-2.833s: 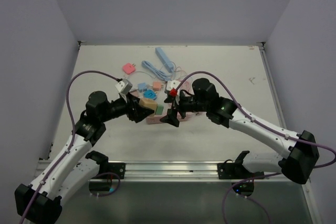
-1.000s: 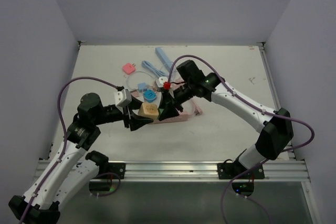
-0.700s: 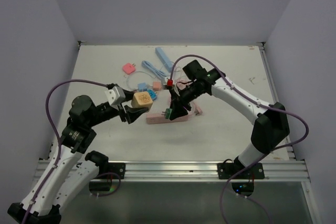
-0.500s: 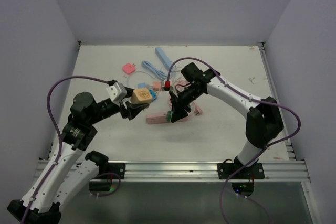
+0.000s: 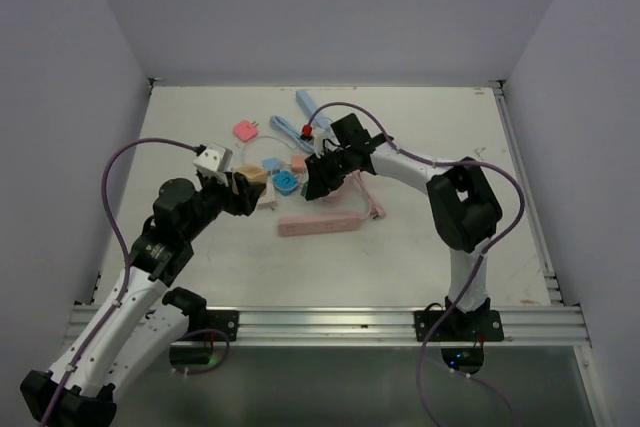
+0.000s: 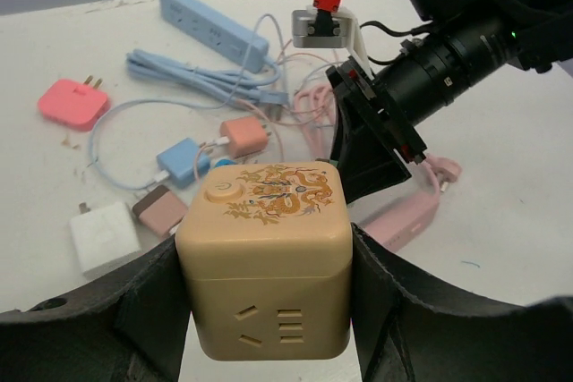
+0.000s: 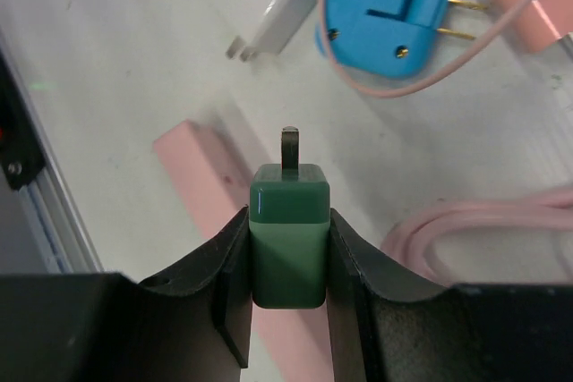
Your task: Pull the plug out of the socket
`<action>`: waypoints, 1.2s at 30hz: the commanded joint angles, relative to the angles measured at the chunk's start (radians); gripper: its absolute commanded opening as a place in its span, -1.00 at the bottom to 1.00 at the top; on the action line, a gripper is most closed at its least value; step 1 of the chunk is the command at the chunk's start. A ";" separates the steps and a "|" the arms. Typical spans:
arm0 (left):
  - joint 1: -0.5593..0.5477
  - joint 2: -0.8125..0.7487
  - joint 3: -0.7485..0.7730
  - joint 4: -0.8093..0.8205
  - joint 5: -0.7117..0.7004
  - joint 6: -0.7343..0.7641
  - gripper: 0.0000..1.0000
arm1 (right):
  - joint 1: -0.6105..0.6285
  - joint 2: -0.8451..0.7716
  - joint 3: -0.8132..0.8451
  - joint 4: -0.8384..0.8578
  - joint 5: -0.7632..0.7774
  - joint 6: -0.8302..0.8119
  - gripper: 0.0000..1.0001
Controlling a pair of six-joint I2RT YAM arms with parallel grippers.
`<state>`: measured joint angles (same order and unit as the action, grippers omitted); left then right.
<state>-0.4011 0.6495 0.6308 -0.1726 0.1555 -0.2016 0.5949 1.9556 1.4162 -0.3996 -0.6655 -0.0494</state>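
Observation:
The socket (image 6: 264, 257), a tan cube with a gold dragon on top, sits between my left gripper's (image 6: 264, 288) black fingers, and the gripper is shut on it. In the top view this gripper (image 5: 260, 194) hovers left of centre. The plug (image 7: 288, 239) is small and green with one metal prong (image 7: 289, 144) showing, and my right gripper (image 7: 288, 252) is shut on its sides. Plug and socket are apart. The right gripper (image 5: 316, 183) hangs a short way right of the socket, above the clutter of chargers.
A pink power strip (image 5: 320, 223) lies in front of both grippers, its pink cable (image 5: 366, 199) coiled to the right. Behind are a blue adapter (image 7: 389, 15), a light blue power strip (image 5: 312, 112), a pink plug (image 5: 245, 130), a white charger (image 6: 105, 237) and loose cables.
A second ago plug and socket were joined between the grippers. They have since come apart: the left gripper carried the socket left, the right took the plug back toward the clutter.

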 commanded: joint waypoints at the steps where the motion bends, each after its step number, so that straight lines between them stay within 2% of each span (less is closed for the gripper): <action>1: 0.004 -0.004 0.012 0.010 -0.206 -0.061 -1.00 | 0.000 0.045 0.079 0.162 0.142 0.196 -0.78; 6: 0.005 0.045 0.026 -0.044 -0.290 -0.048 -0.99 | 0.000 0.173 0.161 0.169 0.182 0.250 -0.57; 9: 0.013 0.088 0.036 -0.088 -0.332 -0.041 -0.98 | 0.000 0.218 0.178 0.194 0.190 0.287 -0.38; 12: 0.022 0.117 0.038 -0.096 -0.318 -0.048 -0.97 | 0.000 0.233 0.184 0.196 0.199 0.299 -0.14; 13: 0.024 0.128 0.040 -0.097 -0.317 -0.051 -0.96 | -0.001 0.230 0.184 0.196 0.211 0.302 0.01; 18: 0.033 0.185 0.049 -0.131 -0.317 -0.056 -0.91 | -0.007 0.180 0.144 0.192 0.280 0.309 0.36; 19: 0.034 0.212 0.053 -0.140 -0.312 -0.061 -0.89 | -0.009 0.146 0.132 0.194 0.294 0.306 0.45; 25: 0.036 0.324 0.075 -0.176 -0.298 -0.070 -0.75 | -0.010 -0.052 0.049 0.168 0.362 0.270 0.60; 33: 0.036 0.513 0.171 -0.254 -0.266 -0.111 -0.65 | -0.010 -0.542 -0.157 0.130 0.555 0.218 0.85; 34: 0.038 0.559 0.187 -0.269 -0.258 -0.127 -0.64 | -0.009 -0.597 -0.177 0.122 0.567 0.211 0.97; 36: 0.038 0.605 0.236 -0.306 -0.244 -0.133 -0.60 | -0.009 -0.749 -0.247 0.122 0.593 0.212 0.98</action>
<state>-0.3721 1.2076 0.7761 -0.4381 -0.1173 -0.2962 0.5880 1.3705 1.2446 -0.2615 -0.1661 0.1894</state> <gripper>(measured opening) 0.650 0.985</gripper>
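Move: The right hand, holding the green plug, is bound for bare table about 6 cm ahead, 2 cm left and 6 cm below. The blue adapter lies 8 cm ahead and 8 cm left, the pink cable coil 7 cm ahead and 6 cm right, the pink power strip 3 cm back and 1 cm left. From the left hand, holding the yellow socket, its clear spot is about 5 cm ahead, 3 cm left and 20 cm down; the glossy white adapter is 12 cm ahead, 4 cm right. Forward some 7 cm and down about 5, the right hand brings the green plug to the table beside the blue adapter, opens and lets go, then lifts steeply, backing off rightward and turning clockwise, fingers wide. Meanwhile the left hand lowers the still-gripped yellow socket about 15 cm, drifting left and forward, tipping its fingers down. ##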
